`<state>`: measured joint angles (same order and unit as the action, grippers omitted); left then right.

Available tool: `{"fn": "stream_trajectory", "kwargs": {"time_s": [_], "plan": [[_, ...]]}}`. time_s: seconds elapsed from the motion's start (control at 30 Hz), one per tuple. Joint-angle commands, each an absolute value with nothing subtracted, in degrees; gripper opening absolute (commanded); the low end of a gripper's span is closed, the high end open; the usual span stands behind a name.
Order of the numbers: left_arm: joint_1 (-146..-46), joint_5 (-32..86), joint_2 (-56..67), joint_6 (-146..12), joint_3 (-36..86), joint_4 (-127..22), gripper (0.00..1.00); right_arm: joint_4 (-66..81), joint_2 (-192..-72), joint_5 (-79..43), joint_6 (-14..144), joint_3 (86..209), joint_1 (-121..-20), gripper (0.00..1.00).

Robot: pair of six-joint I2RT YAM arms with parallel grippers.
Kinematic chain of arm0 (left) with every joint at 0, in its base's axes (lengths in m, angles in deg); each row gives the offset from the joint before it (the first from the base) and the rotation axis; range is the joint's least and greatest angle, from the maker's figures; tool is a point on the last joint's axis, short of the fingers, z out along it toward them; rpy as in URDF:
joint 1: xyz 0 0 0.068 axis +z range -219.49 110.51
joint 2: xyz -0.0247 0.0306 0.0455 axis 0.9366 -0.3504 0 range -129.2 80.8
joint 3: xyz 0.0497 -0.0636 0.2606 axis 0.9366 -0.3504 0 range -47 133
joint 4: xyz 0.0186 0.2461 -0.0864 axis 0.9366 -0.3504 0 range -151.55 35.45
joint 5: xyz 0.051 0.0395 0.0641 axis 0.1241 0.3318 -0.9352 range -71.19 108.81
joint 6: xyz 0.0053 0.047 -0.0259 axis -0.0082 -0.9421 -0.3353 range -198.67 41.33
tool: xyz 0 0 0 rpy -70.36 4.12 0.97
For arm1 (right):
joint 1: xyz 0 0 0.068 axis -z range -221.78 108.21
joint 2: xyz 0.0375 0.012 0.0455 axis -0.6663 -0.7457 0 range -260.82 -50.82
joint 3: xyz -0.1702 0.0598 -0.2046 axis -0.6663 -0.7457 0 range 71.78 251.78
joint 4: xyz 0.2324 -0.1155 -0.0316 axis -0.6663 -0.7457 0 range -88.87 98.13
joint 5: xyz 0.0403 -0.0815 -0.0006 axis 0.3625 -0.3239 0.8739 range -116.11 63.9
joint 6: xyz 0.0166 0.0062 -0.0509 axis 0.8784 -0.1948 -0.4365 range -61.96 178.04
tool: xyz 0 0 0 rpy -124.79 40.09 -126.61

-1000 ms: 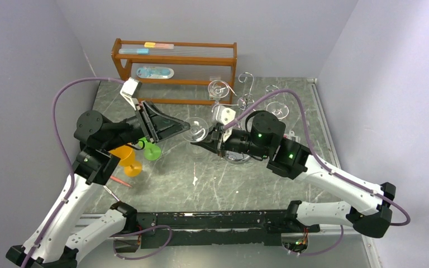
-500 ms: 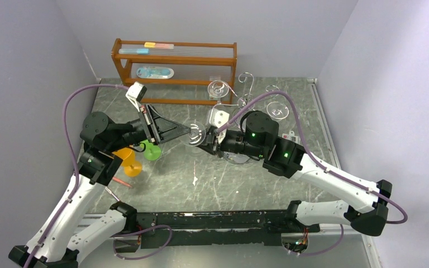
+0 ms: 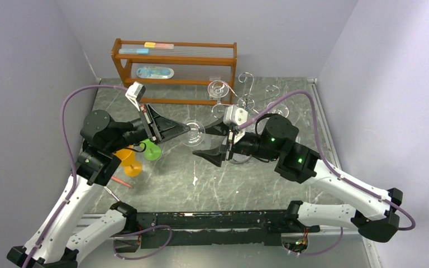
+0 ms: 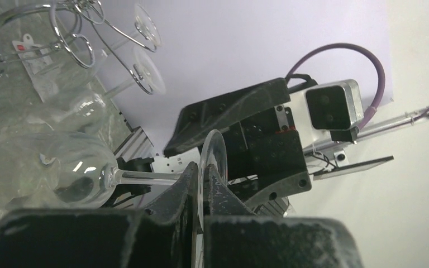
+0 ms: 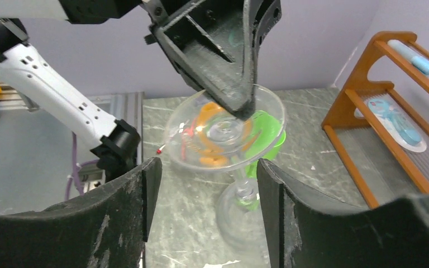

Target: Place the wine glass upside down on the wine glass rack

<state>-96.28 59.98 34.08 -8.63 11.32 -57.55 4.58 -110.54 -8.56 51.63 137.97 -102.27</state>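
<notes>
The clear wine glass (image 3: pixel 196 134) hangs in the air upside down between the two arms. My left gripper (image 3: pixel 185 129) is shut on the rim of its round foot (image 4: pixel 213 159), with the stem (image 4: pixel 145 177) and the bowl (image 4: pixel 44 173) hanging down below it. My right gripper (image 3: pixel 202 140) stands open around the glass without touching it. Its fingers (image 5: pixel 128 206) flank the stem and the bowl (image 5: pixel 246 218). The chrome wine glass rack (image 3: pixel 247 94) stands behind the right arm, which hides most of its base. Other glasses (image 3: pixel 219 88) hang on it.
A brown wooden shelf unit (image 3: pixel 173 67) stands at the back left. An orange plastic goblet (image 3: pixel 125 159) and a green one (image 3: pixel 152 149) sit under the left arm, with a thin red stick (image 3: pixel 120 181) nearby. Curled rack arms (image 4: pixel 72 28) show close to the held glass.
My left gripper has shut on the glass's foot. My right gripper has let go of the glass, opened wide and drawn back a little to the right.
</notes>
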Motion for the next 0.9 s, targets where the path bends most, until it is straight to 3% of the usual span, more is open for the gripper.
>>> {"fn": "stream_trajectory", "kwargs": {"time_s": [0.0, 0.13, 0.43, 0.57, 0.73, 0.87], "plan": [[-96.4, 54.3, 35.2, -11.5, 15.3, -62.3, 0.05, 3.4, -107.7, -5.7, 56.5, 138.2, -102.3, 0.68], [-96.5, 51.4, 35.9, -13.1, 16.2, -64.4, 0.05, 3.5, -107.3, -6.0, 63.4, 139.8, -102.3, 0.68], [-96.5, 51.1, 37.8, -13.4, 15.3, -62.6, 0.05, 2.3, -111.7, -23.0, 91.8, 145.1, -102.3, 0.60], [-96.5, 51.3, 38.3, -13.4, 14.9, -62.2, 0.05, 2.4, -112.7, -24.0, 99.4, 144.5, -102.3, 0.57], [-96.4, 51.3, 38.7, -13.5, 14.7, -61.9, 0.05, 1.5, -115.0, -24.1, 104.7, 146.3, -102.3, 0.36], [-96.5, 51.2, 39.3, -14.0, 14.5, -62.0, 0.05, 3.9, -114.5, -23.9, 108.1, 144.7, -102.3, 0.07]]}}
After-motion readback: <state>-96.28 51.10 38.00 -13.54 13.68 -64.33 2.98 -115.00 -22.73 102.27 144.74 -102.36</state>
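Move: Up in the air, the wine glass hangs upside down with its foot already pinched by the left fingers; the middle of the foot lies about 3 cm to the left hand's right and 1 cm back. From the open right hand the foot is roughly 3 cm left, 2 cm ahead and 2 cm higher. The rack stands some 14 cm ahead and 13 cm right of the right hand; the green goblet sits about 15 cm left and 10 cm ahead of the left hand, both well below. Rolling its wrist about 50 degrees so the upper side goes forward, the right hand first eases back and up, then swings forward some 3 cm and slightly left onto the foot's right edge, closing its wide-open fingers over the rim. The left hand keeps its pinch on the foot, shifting about 2 cm left and turning slightly counter-clockwise. ##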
